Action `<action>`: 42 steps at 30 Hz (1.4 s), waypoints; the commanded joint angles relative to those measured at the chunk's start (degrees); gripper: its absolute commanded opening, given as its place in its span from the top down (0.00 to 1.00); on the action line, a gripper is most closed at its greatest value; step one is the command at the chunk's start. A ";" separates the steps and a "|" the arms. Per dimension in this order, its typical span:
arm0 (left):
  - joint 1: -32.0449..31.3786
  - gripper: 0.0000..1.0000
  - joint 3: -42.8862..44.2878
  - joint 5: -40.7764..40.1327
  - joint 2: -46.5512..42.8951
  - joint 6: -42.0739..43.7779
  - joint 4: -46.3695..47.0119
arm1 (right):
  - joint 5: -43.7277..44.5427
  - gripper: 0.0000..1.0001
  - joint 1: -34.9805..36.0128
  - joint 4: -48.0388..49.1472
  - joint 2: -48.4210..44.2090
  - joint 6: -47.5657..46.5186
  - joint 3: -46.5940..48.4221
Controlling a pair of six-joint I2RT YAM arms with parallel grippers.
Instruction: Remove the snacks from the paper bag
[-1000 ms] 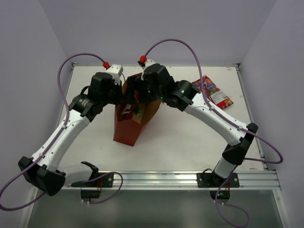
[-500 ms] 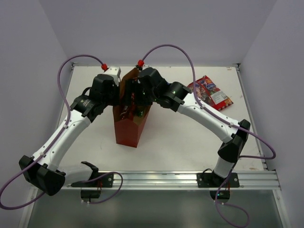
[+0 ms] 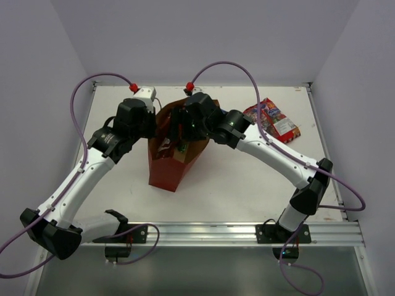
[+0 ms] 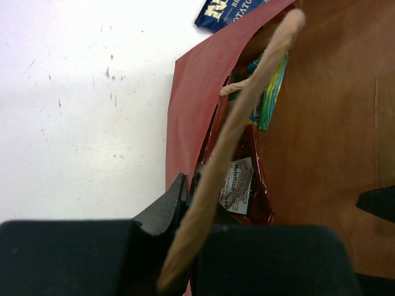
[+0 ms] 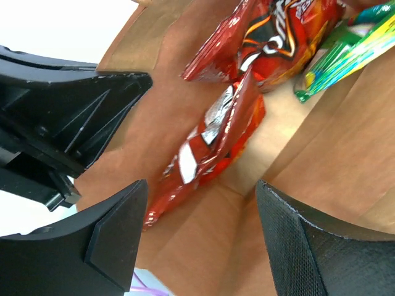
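Observation:
The red paper bag (image 3: 168,165) stands tilted mid-table, its brown inside (image 5: 203,246) showing. My left gripper (image 4: 188,185) is shut on the bag's left rim (image 4: 191,98), with a cord handle (image 4: 247,111) crossing in front. My right gripper (image 5: 200,209) is open inside the bag's mouth, just above a red-and-silver snack (image 5: 216,142). Deeper lie another red packet (image 5: 271,31) and a green-yellow one (image 5: 345,55). A blue packet (image 4: 231,9) lies on the table outside the bag. A red multicolour packet (image 3: 274,119) lies at the back right.
The white table (image 3: 247,179) is walled on the left, back and right. An aluminium rail (image 3: 247,233) runs along the near edge. Purple cables (image 3: 228,65) arch over both arms. My left gripper's black body (image 5: 62,105) shows at the bag's rim in the right wrist view.
My right gripper swung left, then back a little and lower into the bag's mouth. The bag's top swayed with it. My left gripper kept its hold on the rim.

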 commanded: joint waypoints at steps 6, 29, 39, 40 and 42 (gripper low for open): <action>-0.27 1.00 2.89 0.17 -1.86 -0.69 6.99 | 1.70 0.26 -0.16 0.51 -2.34 0.03 -0.17; -0.97 1.00 2.10 -0.70 -1.68 -1.66 6.99 | -0.24 0.77 -0.16 4.37 11.56 1.71 2.91; -1.06 1.00 1.14 -1.93 -1.85 -2.01 6.91 | -0.50 1.00 -0.16 4.81 1.28 -2.07 7.47; -1.06 1.00 0.88 -2.02 -1.94 -2.01 6.91 | -0.50 1.00 -0.25 4.90 0.40 -3.12 8.26; -1.06 1.00 0.52 -2.37 -2.20 -2.01 6.82 | -1.64 1.00 -0.77 5.25 -2.05 -4.44 10.99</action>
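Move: Inside the paper bag, the red snack the right hand goes for lies some 13 cm below it, about 4 cm ahead and 5 cm to its left. A second red packet sits about 5 cm farther out than that snack, level with it sideways; the green-yellow packet is roughly 4 cm farther out and 5 cm to the snack's right, a little lower. From the left hand, the snack is about 4 cm ahead, 5 cm right and 11 cm down. Plunging about 11 cm down into the bag, a little left and forward, the right hand tips its open fingers some 10 degrees more steeply down, then shuts them on the red snack's crimped end. It pulls back up about 10 cm, the wrist levelling again. The left hand stays put and keeps its pinch on the bag's rim. ##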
